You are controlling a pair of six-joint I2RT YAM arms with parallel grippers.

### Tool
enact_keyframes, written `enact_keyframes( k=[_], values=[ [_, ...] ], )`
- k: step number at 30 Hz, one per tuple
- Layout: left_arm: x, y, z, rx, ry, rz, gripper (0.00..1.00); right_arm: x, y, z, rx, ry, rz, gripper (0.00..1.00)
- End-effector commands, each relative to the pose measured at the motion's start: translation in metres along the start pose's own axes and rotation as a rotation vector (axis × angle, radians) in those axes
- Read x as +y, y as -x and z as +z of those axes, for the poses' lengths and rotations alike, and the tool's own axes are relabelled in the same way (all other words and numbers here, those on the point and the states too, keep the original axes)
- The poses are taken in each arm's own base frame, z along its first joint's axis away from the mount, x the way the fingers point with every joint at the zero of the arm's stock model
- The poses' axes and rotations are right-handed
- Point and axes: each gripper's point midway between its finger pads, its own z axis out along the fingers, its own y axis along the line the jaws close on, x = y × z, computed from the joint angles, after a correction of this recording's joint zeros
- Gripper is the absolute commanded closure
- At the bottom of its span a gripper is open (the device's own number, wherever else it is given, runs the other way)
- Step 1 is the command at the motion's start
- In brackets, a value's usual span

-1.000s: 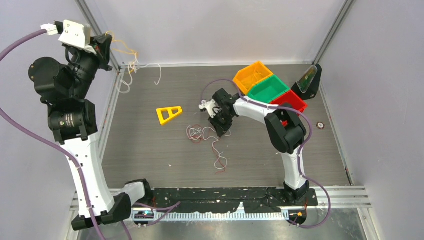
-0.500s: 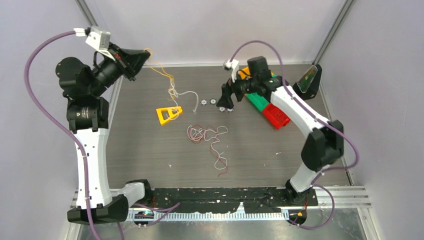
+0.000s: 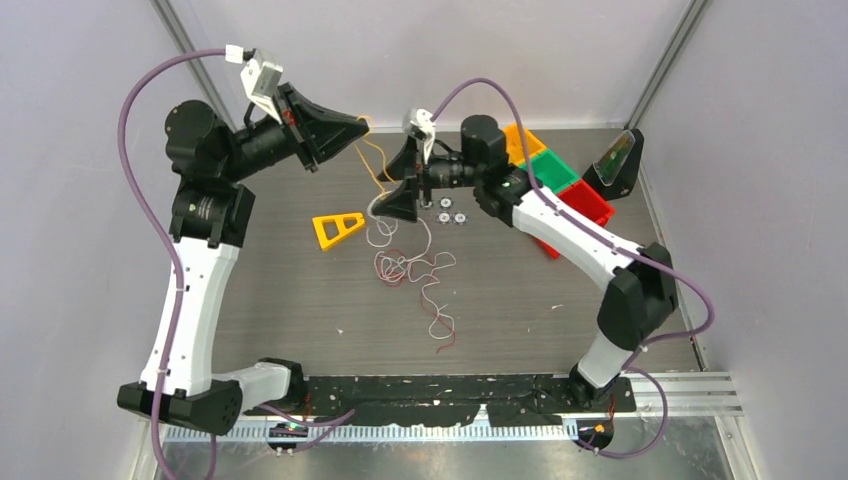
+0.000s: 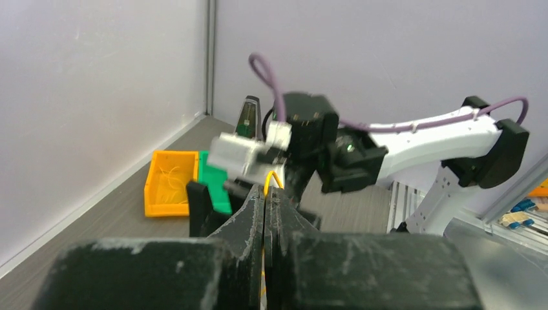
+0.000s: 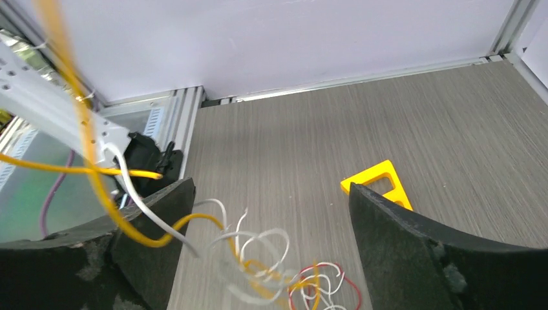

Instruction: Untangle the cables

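My left gripper (image 3: 356,128) is raised over the table's back and shut on a yellow-orange cable (image 3: 377,165). The cable's loop pokes out above the closed fingertips in the left wrist view (image 4: 274,176). The cable hangs down into a knot of white and yellow wires (image 3: 383,222). My right gripper (image 3: 398,196) is open, with that hanging knot (image 5: 258,248) between its fingers (image 5: 152,226), touching neither. A red and white bundle (image 3: 405,266) lies on the table below, with a tail running toward the near edge.
A yellow triangle block (image 3: 337,228) lies left of the cables. Orange (image 3: 503,150), green (image 3: 537,176) and red (image 3: 583,200) bins stand at the back right. Small round washers (image 3: 452,216) lie under the right arm. A black stand (image 3: 615,160) is at the far right.
My left gripper swung right toward the table's middle, carrying the yellow cable and its knot. My right gripper moved left, open, around the hanging knot.
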Motion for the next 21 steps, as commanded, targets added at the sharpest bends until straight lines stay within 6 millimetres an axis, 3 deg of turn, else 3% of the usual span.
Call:
enact_keyframes(
  k=[1,4,8,14,18,21],
  values=[
    [-0.015,0.035,0.005,-0.069,-0.059,0.048,1.00,-0.027,0.007,0.020,-0.096,-0.079,-0.031,0.22],
    [-0.013,0.050,0.003,-0.093,-0.046,0.083,1.00,-0.042,-0.017,0.022,-0.063,-0.119,-0.022,0.56],
    [-0.004,0.081,-0.006,-0.149,0.010,0.144,1.00,-0.045,-0.062,0.008,0.017,-0.136,0.015,0.74],
    [0.010,0.121,-0.023,-0.217,0.107,0.239,1.00,-0.045,-0.116,-0.016,0.129,-0.167,0.067,0.85],
    [0.026,0.134,-0.037,-0.256,0.198,0.275,1.00,-0.054,-0.129,-0.034,0.164,-0.202,0.102,0.90],
    [0.049,0.143,-0.054,-0.305,0.329,0.293,1.00,-0.059,-0.138,-0.045,0.196,-0.218,0.128,0.90]
  ],
)
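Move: The hanging yellow and white cables pass almost between the right hand's open fingers, about 2 cm left of the hand point and 5 cm below. From the right hand, the table pile is some 2 cm ahead, 1 cm left and 34 cm down; the yellow triangle is 10 cm ahead and 17 cm left, the poker chips 14 cm ahead and 5 cm right, both on the table. For the left hand, which holds the yellow cable, that hanging part is roughly 3 cm ahead, 4 cm right and 21 cm below. The right fingers shut on the hanging yellow and white cables as that hand sinks about 14 cm, edging a few centimetres forward and, after a slight start to the left, back to the right. The left hand keeps its pinch on the yellow cable and draws up and away, roughly 9 cm up and 6 cm left, drifting forward and swinging a little counter-clockwise. ##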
